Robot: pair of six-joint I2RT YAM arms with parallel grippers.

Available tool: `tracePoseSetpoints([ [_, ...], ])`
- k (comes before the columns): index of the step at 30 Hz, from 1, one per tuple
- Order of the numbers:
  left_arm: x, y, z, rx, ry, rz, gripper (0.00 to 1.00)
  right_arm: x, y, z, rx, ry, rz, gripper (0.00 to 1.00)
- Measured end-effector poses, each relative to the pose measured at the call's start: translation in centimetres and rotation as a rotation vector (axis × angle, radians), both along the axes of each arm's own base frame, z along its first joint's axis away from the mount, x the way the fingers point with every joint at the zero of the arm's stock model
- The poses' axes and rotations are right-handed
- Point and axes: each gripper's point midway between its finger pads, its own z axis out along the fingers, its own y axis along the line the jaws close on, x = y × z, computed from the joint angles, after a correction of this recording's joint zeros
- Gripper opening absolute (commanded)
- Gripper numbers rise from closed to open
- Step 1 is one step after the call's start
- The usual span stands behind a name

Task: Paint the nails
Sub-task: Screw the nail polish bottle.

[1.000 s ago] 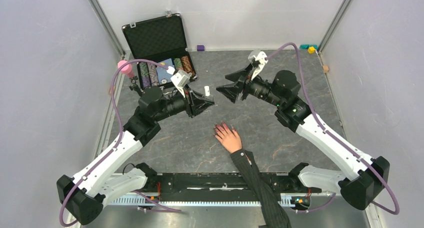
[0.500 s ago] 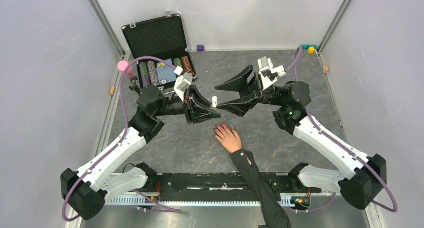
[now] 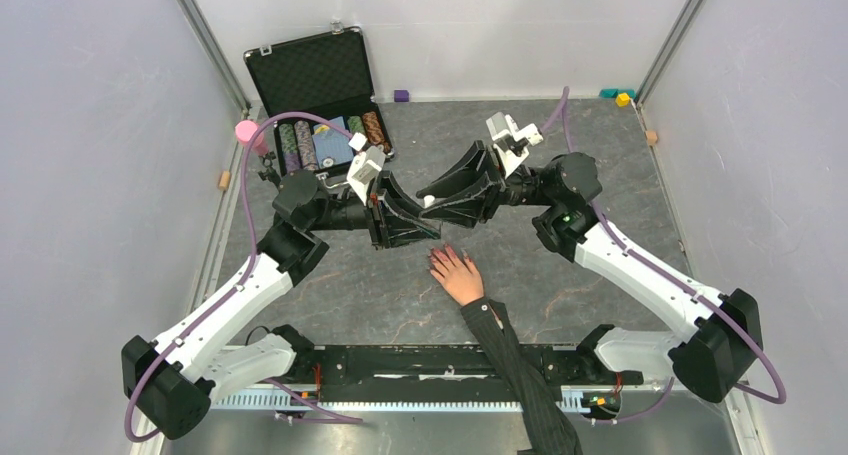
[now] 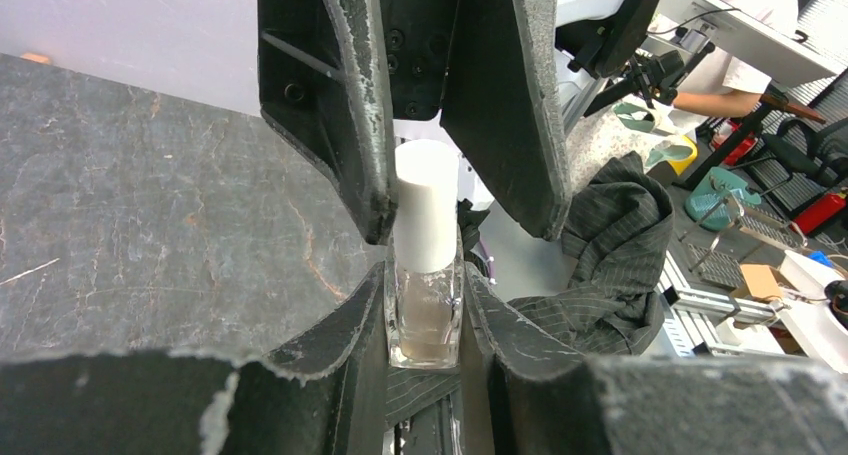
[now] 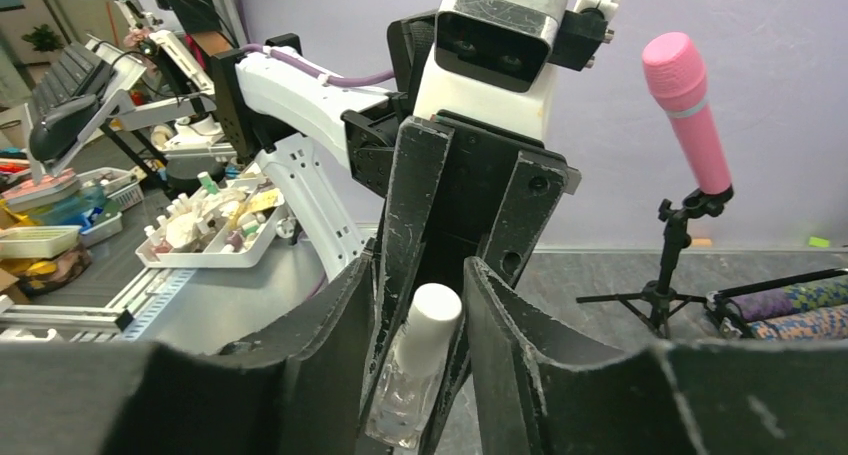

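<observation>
A small clear bottle [image 4: 425, 310] with a white cap [image 4: 427, 205] sits upright between the fingers of my left gripper [image 4: 425, 280], which is shut on its glass body. My right gripper [image 5: 422, 275] faces it, closing, with one finger on each side of the cap [image 5: 432, 325] and a narrow gap showing. Seen from above, the left gripper [image 3: 412, 218] and right gripper [image 3: 440, 197] meet over the table just behind a pale hand [image 3: 460, 277]. The hand lies flat, with reddish-pink nails [image 3: 437, 259] pointing toward the grippers and a dark pinstriped sleeve [image 3: 515, 365].
An open black case [image 3: 310, 75] with rows of poker chips stands at the back left. A pink microphone [image 3: 247, 133] on a small stand is beside it. Small coloured blocks [image 3: 401, 95] lie along the back wall. The sleeve crosses the near edge between the arm bases.
My right gripper has swung in from the back right to the bottle and its fingers have narrowed around the cap. The left gripper brought the bottle slightly nearer the hand, then held still.
</observation>
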Motion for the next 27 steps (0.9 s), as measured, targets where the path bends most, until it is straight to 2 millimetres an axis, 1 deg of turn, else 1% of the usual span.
tracePoseSetpoints([
  [3,0.0,0.0,0.0,0.000,0.001,0.000,0.02,-0.1,0.2,0.0,-0.010,0.003,0.013,0.38],
  [9,0.1,0.0,-0.2,0.007,0.011,0.004,0.02,-0.2,0.3,-0.7,-0.039,0.025,0.027,0.32],
  [11,0.1,0.0,-0.3,0.010,0.014,0.005,0.02,-0.1,0.4,-1.0,-0.049,0.029,0.025,0.27],
  [14,0.1,0.0,-0.4,0.015,0.018,0.009,0.02,0.0,0.4,-1.3,-0.063,0.037,0.023,0.15],
  [19,0.5,0.2,-0.8,0.028,0.007,0.044,0.02,0.0,0.5,-1.7,-0.092,0.056,0.028,0.00],
  [24,1.3,0.6,-1.4,0.057,0.004,0.131,0.02,0.5,0.6,-2.3,-0.124,0.065,0.005,0.00],
  [27,2.0,0.9,-1.8,0.079,-0.001,0.195,0.02,1.2,0.8,-2.8,-0.150,0.081,-0.028,0.00],
])
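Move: The white cap of the nail polish bottle stands between the right gripper's half-open fingers, about 2 cm below its hand point. The bottle's clear body is some 5 cm below that hand point and 1 cm back. From the left gripper, which already pinches the body, the cap is roughly 4 cm up and 1 cm ahead. The model hand lies on the table about 39 cm below the right gripper, some 7 cm ahead and 6 cm to its right. Close the right fingers from half open until they pinch the white cap from both sides, sinking about 3 cm and dipping the fingertips some 10 degrees, with a short forward drift at the end. Keep the left grip on the bottle body, nearly still at first; then carry it about 2 cm forward and 2 cm down, its fingers swinging some 10 degrees counter-clockwise. ##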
